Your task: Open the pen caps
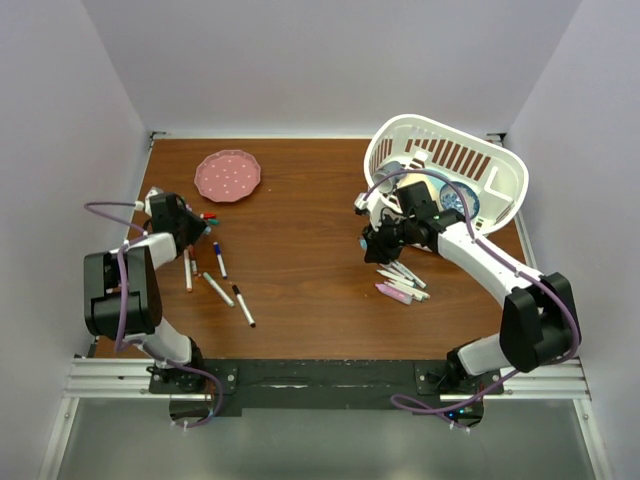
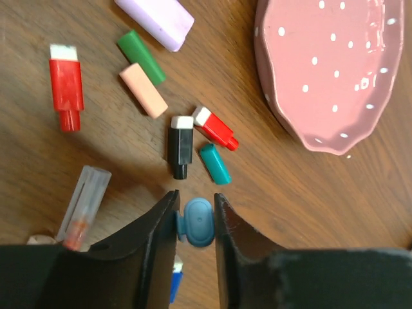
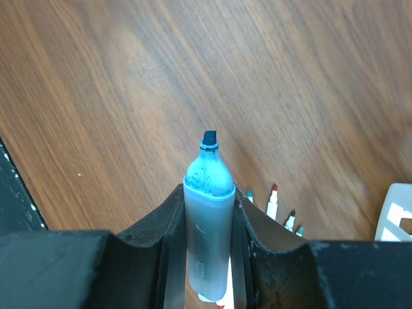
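My left gripper [image 2: 196, 197] is shut on a small blue pen cap [image 2: 198, 222], held just above the wood near the left edge of the table [image 1: 300, 240]. Loose pen caps lie in front of it: black [image 2: 181, 145], two red [image 2: 215, 127] [image 2: 66, 87], teal [image 2: 214, 163], green [image 2: 141, 56], peach [image 2: 143, 90] and lilac [image 2: 154, 19]. My right gripper [image 3: 208, 190] is shut on a pale blue highlighter [image 3: 208, 212] with no cap on it and its dark tip bare. In the top view the right gripper [image 1: 372, 240] hovers just left of the basket.
A pink dotted plate [image 2: 335, 77] sits right of the caps. Capped slim pens [image 1: 218, 290] lie near the left arm, and more pens [image 1: 400, 282] below the right gripper. A white basket [image 1: 445, 160] lies tipped at the back right. A clear cap [image 2: 84, 206] lies by my left finger.
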`<action>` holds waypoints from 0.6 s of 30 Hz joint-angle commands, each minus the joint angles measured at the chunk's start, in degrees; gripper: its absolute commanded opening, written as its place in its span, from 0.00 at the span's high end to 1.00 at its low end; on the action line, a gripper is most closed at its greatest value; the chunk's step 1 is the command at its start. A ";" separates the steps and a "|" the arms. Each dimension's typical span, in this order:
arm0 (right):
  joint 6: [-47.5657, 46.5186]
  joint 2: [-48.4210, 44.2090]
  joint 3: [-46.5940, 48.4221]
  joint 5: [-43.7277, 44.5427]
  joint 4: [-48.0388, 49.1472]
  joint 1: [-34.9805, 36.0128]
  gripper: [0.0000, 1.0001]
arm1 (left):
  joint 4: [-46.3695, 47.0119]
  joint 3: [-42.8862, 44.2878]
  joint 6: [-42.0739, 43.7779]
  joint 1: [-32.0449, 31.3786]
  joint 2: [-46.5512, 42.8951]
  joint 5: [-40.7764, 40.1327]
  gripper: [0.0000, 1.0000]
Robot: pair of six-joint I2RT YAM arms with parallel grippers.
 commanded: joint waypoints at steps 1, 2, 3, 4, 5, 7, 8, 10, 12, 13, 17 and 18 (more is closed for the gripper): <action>-1.53 0.36 0.43 1.74 -1.14 -0.37 1.00 | -1.50 4.01 2.61 1.16 0.78 -1.47 0.61; -1.62 0.44 0.34 1.91 -1.32 -0.37 1.00 | -1.60 3.93 2.70 1.17 0.52 -1.56 0.59; -1.79 0.45 0.34 2.00 -1.40 -0.46 1.00 | -1.60 3.84 2.79 1.60 -0.87 -1.73 0.57; -1.88 0.36 0.34 2.18 -1.40 -0.54 1.00 | -1.60 3.58 2.97 1.69 -1.85 -2.25 0.52; -2.05 0.36 0.17 2.70 -1.67 -0.46 1.00 | -1.68 3.75 3.23 1.78 -2.73 -2.26 0.48; -2.32 0.27 -0.10 3.23 -1.76 -0.55 1.00 | -2.47 4.45 4.54 1.87 -5.89 -1.82 0.43; -2.76 0.18 -0.36 4.10 -1.84 -0.55 1.00 | -2.65 4.54 4.99 1.87 -7.12 -1.39 0.42; -3.28 0.36 -0.71 5.51 -2.28 -0.54 0.99 | -2.39 4.46 6.30 1.96 -11.51 1.59 0.41; -4.25 0.27 -1.41 8.67 -2.63 -0.46 0.96 | -1.78 3.76 7.18 1.87 -16.85 4.58 0.41; -4.60 0.18 -1.77 9.64 -2.72 -0.54 0.96 | -0.90 2.01 8.67 1.87 -18.97 8.60 0.40; -6.10 -0.17 -3.43 14.47 -3.95 -0.46 0.94 | 4.11 -5.11 11.66 1.78 -31.54 16.71 0.31; -6.27 -0.08 -3.79 17.18 -3.87 -0.46 0.94 | 4.20 -6.00 12.28 1.87 -36.17 17.59 0.27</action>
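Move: The blue cap still sits between the left fingertips; the bare table spot for it is roughly 2 cm below, about 1 cm to the left. From that hand the black cap lies some 5 cm ahead and 3 cm left, the teal cap 4 cm ahead and 1 cm right. The uncapped blue marker is in the right hand; from there the white pens lie level and about 6 cm right, the purple marker 3 cm back and 2 cm right, all roughly 9 cm below. The blue cap is let go onto the table as the left fingers open to about double their gap, the hand easing some 1 cm left; then that hand lifts about 15 cm clear, fingertips tipping up a good 20 degrees. Meanwhile the blue marker, still gripped, is carried by the right hand some 3 cm right and 3 cm down towards the white pens, its fingers steepening about 10 degrees. ##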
